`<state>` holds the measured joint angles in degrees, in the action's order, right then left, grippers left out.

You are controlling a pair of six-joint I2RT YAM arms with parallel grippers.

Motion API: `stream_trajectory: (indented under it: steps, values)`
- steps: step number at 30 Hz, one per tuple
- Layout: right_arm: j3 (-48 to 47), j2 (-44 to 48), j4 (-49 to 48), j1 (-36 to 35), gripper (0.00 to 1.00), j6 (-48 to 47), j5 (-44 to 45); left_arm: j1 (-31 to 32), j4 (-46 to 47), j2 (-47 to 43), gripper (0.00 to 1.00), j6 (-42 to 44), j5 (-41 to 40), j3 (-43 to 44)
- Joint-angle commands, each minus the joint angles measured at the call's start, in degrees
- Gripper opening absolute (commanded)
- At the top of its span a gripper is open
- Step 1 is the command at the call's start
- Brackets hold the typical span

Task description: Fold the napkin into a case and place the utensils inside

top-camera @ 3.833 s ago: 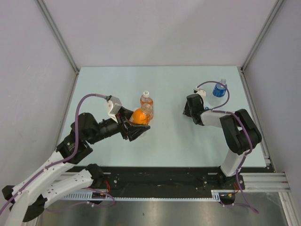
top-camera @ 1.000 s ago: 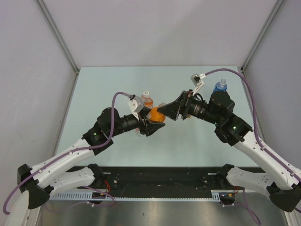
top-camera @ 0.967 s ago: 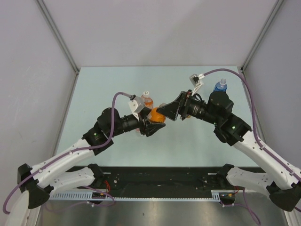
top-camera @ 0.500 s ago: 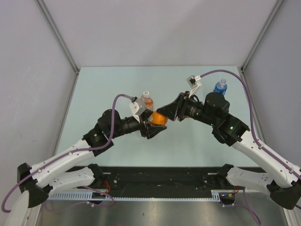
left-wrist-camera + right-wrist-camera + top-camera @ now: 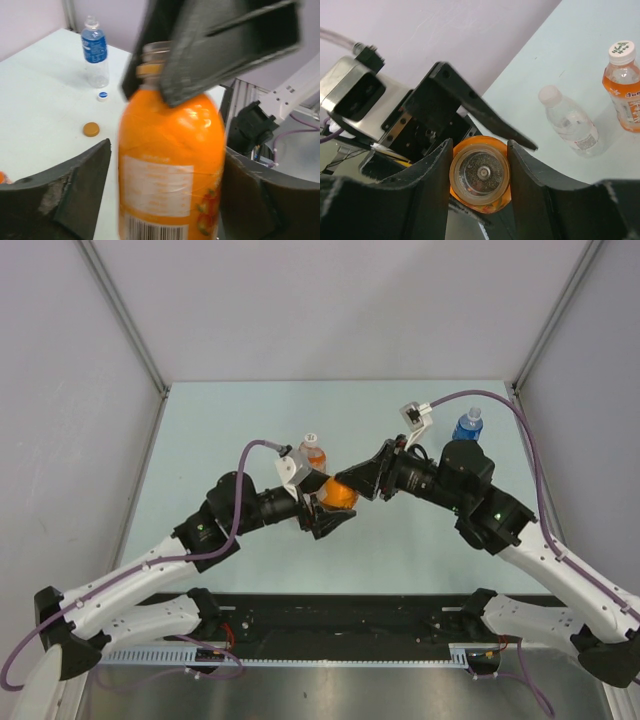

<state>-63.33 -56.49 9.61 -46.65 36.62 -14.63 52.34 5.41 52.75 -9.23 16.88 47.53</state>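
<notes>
No napkin and no utensils show in any view. An orange juice bottle [image 5: 338, 494] without a cap hangs above the table between both arms. My right gripper [image 5: 480, 175] is shut on its neck, one finger on each side of the open mouth [image 5: 480, 172]. My left gripper [image 5: 167, 195] stands round the bottle's body [image 5: 170, 165]. A strip of table shows between its left finger [image 5: 85, 185] and the label, and the right finger lies against the bottle. From above, the left gripper [image 5: 328, 508] and the right gripper [image 5: 352, 480] meet at the bottle.
A blue-labelled bottle [image 5: 467, 426] stands at the back right, with a blue cap [image 5: 103, 95] and an orange cap [image 5: 91, 129] lying near it. A small orange drink bottle [image 5: 312, 453] and a clear bottle [image 5: 570, 125] stand behind the left gripper.
The right gripper has shut on the orange bottle's neck. The left gripper's jaws have loosened a little round the body. The left arm shifted only slightly; the right gripper rose and moved across to the bottle.
</notes>
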Motion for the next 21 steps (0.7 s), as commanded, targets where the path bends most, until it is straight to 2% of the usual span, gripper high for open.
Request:
stream_trajectory:
  steps: [1,6,11,18,21]
  values:
    - [-0.74,3.58,0.32,-0.37,0.0,-2.96,1.18,-0.39,-1.8,-1.95,0.99,1.15,-6.77,2.92]
    - [-1.88,5.07,2.69,-0.02,0.0,-4.19,3.9,-0.39,-3.21,-3.27,1.0,0.8,-9.58,3.62]
    - [-4.69,7.09,6.73,1.3,0.0,-7.87,11.37,-0.39,-10.67,-5.46,1.0,2.46,-12.84,6.08]
    - [-6.45,7.71,8.76,7.89,0.0,-10.34,14.63,-0.39,-15.77,-11.0,1.0,3.87,-13.36,5.65]
    - [-6.46,8.06,11.22,8.95,0.0,-14.99,28.04,-0.39,-17.8,-12.76,1.0,3.79,-15.82,5.38]
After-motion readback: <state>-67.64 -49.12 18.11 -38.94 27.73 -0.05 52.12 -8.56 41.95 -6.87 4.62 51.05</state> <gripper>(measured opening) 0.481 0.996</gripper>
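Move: The small orange bottle is in both hands: its body lies between the left fingers, its middle some 5 cm left of and 5 cm below the right fingers, which grip the neck. From the right hand, the blue-label bottle stands about 28 cm ahead, 30 cm right and 15 cm lower. The loose brown cap lies about 18 cm ahead, 13 cm right and 25 cm down; the orange-labelled soda bottle is roughly 17 cm ahead, 8 cm left and 15 cm down. The orange bottle stays pinched at the neck by the right hand while the left fingers spread wide and let go of its body. The right hand first eases right and slightly up, then speeds off right, forward and up, about 9 cm to the right in all, towards the blue-label bottle, turning some 20 degrees clockwise. The left hand draws back leftward about 6 cm and rises a little. ##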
